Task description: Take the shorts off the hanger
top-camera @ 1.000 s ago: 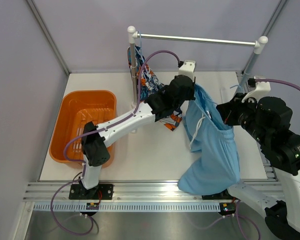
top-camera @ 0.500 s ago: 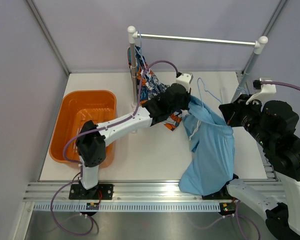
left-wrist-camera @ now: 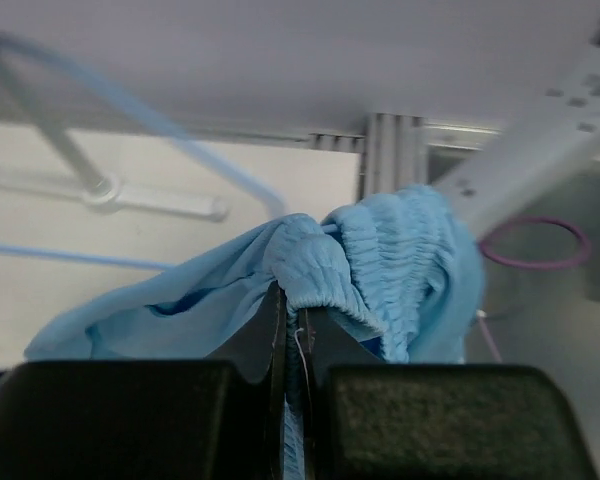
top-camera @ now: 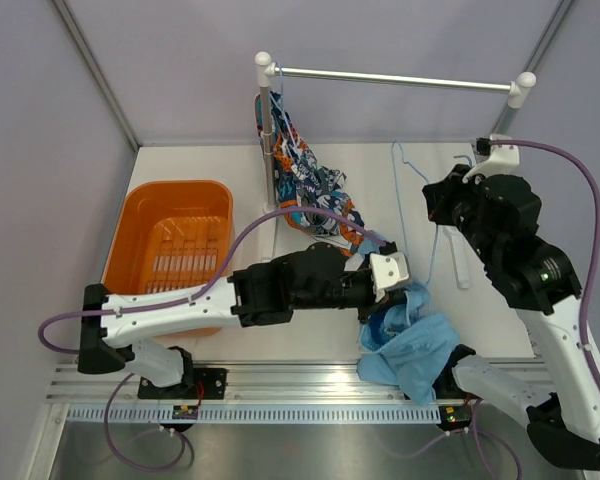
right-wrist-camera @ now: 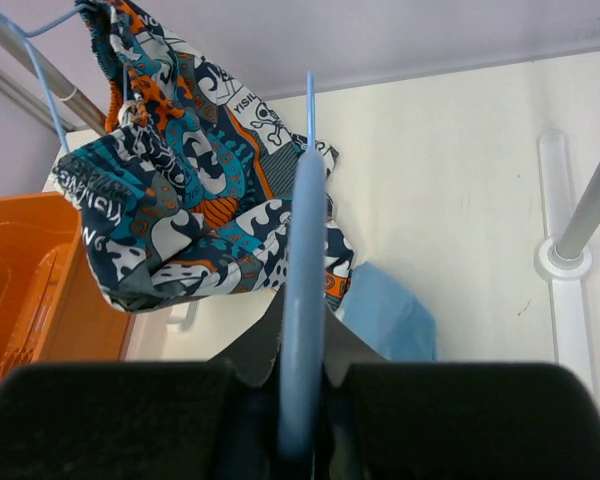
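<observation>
The light blue shorts [top-camera: 412, 340] are held up bunched near the table's front edge, with the hanger's lower end still in them. My left gripper [top-camera: 386, 298] is shut on their gathered waistband [left-wrist-camera: 315, 265], with cloth pinched between the jaws [left-wrist-camera: 295, 300]. The light blue hanger [top-camera: 410, 162] is held up at the right by my right gripper [top-camera: 436, 207], which is shut on its wire [right-wrist-camera: 305, 250]. The navy, orange and teal printed shorts [top-camera: 305, 185] hang from the rack's left end, also seen in the right wrist view [right-wrist-camera: 180, 215].
An orange basket [top-camera: 170, 250] sits at the left of the table. The white rack [top-camera: 395, 78] spans the back, with posts at both ends and a white foot [right-wrist-camera: 565, 260] on the table. The grooved rail [top-camera: 280, 385] runs along the near edge.
My left gripper pulled the light blue shorts toward the near edge, not yet off the hanger. My right gripper moved back with the hanger, which now shows more of its wire.
</observation>
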Motion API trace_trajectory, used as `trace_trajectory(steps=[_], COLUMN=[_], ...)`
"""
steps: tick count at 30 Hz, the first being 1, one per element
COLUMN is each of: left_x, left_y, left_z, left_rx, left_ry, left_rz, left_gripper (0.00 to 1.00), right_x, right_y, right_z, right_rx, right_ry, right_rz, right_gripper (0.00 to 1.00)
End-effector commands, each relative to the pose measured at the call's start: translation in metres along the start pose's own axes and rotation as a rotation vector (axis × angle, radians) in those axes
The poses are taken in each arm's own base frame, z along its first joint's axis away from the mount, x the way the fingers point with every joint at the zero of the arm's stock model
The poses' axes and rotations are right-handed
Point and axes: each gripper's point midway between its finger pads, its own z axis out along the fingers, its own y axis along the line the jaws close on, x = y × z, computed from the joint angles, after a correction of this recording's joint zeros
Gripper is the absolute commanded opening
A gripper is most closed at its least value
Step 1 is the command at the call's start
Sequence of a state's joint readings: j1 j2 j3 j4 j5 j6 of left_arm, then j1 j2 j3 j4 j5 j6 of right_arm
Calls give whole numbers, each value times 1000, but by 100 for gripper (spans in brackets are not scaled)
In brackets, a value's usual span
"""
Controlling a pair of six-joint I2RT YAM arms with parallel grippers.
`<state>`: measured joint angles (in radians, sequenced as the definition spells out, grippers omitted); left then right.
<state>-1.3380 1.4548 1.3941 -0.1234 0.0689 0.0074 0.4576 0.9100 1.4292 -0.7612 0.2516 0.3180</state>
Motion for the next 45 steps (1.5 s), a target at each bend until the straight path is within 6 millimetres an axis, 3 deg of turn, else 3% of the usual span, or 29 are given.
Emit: trace_trajectory(steps=[1,3,6,9,13,14,15,18,19,21,24,26,29,34,37,38,41,42,45], left_x=[-24,-29,-46,-65,-106,-117,-145,-194,-229,-266,-289,-310,-330,-337,-323,-315,-265,-240,-204], left_y=[-37,-41,-46,-34,15,38,47,77,88,105,127,131,132,132,135,136,139,140,145], left_z=[-29,-39,-67,-95,-136,-151,-174,-221,-259,-304,-362,-401,-446,-488,-481,-475,-449,-439,-422], left_rx=[172,180,201,125,-166,-297,-360,-552,-642,-795,-1037,-1135,-1221,-1310,-1331,-1323,-1273,-1256,-1254], left_ry=[-36,-50,-91,-141,-258,-276,-329,-384,-478,-597,-655,-739,-814,-861,-819,-804,-769,-737,-682], left_rz=[101,87,105,120,109,116,116,151,128,150,200,219,241,278,272,263,188,183,107], left_gripper=[0,0,0,0,0,0,0,0,0,0,0,0,0,0,0,0,0,0,0], right_x=[-32,-38,-55,-73,-84,-85,-83,-80,-80,-79,-80,-81,-78,-77,-74,-71,-63,-64,-57], right_y=[7,4,-16,-18,-10,-9,-10,-14,-14,-15,-14,-14,-15,-14,-12,-12,-12,-12,-12], right_z=[19,26,29,26,20,18,18,15,15,13,10,9,9,10,13,15,17,16,19], right_rx=[23,58,195,233,190,188,192,202,205,205,196,195,198,193,184,183,177,172,171], right_ry=[-120,-128,-174,-207,-225,-226,-219,-214,-213,-212,-212,-209,-197,-190,-179,-173,-162,-170,-152], right_rz=[46,40,21,18,29,31,29,23,21,21,20,15,4,-4,-4,-3,0,5,3], right_gripper=[0,0,0,0,0,0,0,0,0,0,0,0,0,0,0,0,0,0,0])
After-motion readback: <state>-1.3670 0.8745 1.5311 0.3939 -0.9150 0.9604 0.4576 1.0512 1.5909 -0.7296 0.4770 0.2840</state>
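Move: The left hand holds the blue shorts, and the orange bin they are bound for lies about 50 cm to its left, 18 cm ahead and some 28 cm below. The bare blue hanger is about 14 cm ahead of the left hand, 1 cm right and slightly higher; the patterned shorts hang about 28 cm ahead and 15 cm left, some 15 cm lower. From the right hand, the bin is roughly 55 cm left, 2 cm ahead and 35 cm below. Keeping its pinch on the blue shorts, the left hand draws a few centimetres back, then swings in a high arc about 40 cm left and up to 40 cm higher, easing forward, before sinking some 10 cm beside or over the bin; meanwhile its fingers turn about 70 degrees counter-clockwise, from pointing right to pointing forward and upward. The right hand keeps hold of the hanger, going about 4 cm forward, slightly right and up, turning a little clockwise, then holds nearly still. ##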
